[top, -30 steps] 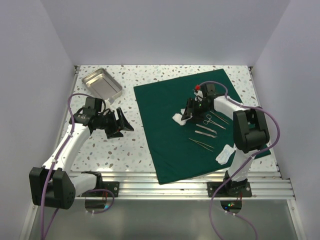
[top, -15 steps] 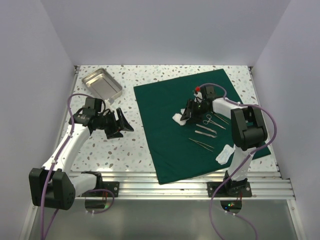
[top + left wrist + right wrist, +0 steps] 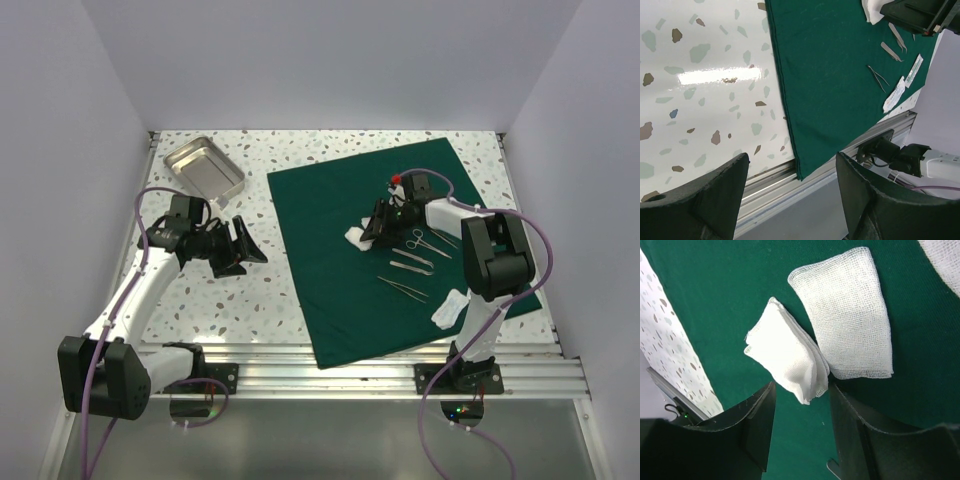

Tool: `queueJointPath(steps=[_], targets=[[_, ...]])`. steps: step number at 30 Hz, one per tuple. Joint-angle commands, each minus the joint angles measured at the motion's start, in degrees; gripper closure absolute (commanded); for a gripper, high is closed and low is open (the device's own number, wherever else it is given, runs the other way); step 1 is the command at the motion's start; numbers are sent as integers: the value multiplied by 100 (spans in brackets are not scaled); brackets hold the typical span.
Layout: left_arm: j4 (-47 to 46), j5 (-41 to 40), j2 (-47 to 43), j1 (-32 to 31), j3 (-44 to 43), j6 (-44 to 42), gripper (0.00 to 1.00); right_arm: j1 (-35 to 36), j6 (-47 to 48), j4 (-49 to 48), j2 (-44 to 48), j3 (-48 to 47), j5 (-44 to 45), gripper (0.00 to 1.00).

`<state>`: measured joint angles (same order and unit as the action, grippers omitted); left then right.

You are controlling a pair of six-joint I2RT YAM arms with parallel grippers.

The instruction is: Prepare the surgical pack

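Observation:
The surgical pack is a dark green drape (image 3: 330,200) spread flat on the right half of the table, also seen in the left wrist view (image 3: 830,75) and the right wrist view (image 3: 715,300). My right gripper (image 3: 372,230) is low over its middle. Its jaws (image 3: 801,405) are open, and the lower corner of a folded white gauze (image 3: 785,357) reaches between the fingertips. A flat gauze square (image 3: 850,320) lies beside it. My left gripper (image 3: 250,250) hovers open over the speckled table, left of the drape, with nothing between its fingers (image 3: 792,185).
Steel scissors (image 3: 425,242), forceps (image 3: 410,265) and tweezers (image 3: 402,288) lie on the drape near the right arm. A white packet (image 3: 450,306) sits at the drape's near right. A shiny steel tray (image 3: 203,167) stands at the back left. The drape's near corner overhangs the aluminium rail (image 3: 805,175).
The right gripper's jaws have narrowed a little around the folded gauze, and the right arm's elbow has shifted slightly. The left arm has not moved.

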<state>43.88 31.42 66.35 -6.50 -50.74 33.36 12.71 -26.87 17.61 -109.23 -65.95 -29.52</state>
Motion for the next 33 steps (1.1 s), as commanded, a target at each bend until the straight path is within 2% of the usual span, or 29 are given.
queueJointPath(steps=[1, 9, 16, 17, 28, 33], targets=[[-20, 101, -87, 0, -138, -67, 26, -5, -29, -240, -54, 100, 86, 50], [-37, 110, -87, 0, -129, -32, 26, 3, 77, -240, -169, 127, 148, 55], [-46, 110, -87, 0, -147, -40, 26, 65, 95, -205, -204, 127, 139, 63], [-46, 110, -87, 0, -147, -41, 26, 91, 95, -196, -195, 127, 148, 69], [-81, 119, -131, 0, -147, 30, 25, 126, 16, 182, -20, -84, 61, 97], [-107, 171, -157, 0, -164, 65, 25, 135, 33, 568, 130, -444, -71, 100]])
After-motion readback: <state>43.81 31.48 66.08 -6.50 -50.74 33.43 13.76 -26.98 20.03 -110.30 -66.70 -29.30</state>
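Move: The near gauze pad's middle lies about 3 cm left of the open right fingers, 1 cm ahead and 1 cm below, its folded corner almost between the tips. The second gauze pad sits some 4 cm straight ahead of this hand, the scissors' rings about 10 cm to its right and level with it, both about 1 cm lower. From the left hand the near pad is about 13 cm ahead, 22 cm right and 12 cm below. Down about 1 cm onto the near gauze pad's folded corner, slowly at first, the right hand shuts its half-open fingers until they pinch the corner. During the last of the closing it draws back about 1 cm and slightly left, then just begins to rise, the wrist hardly turning. ##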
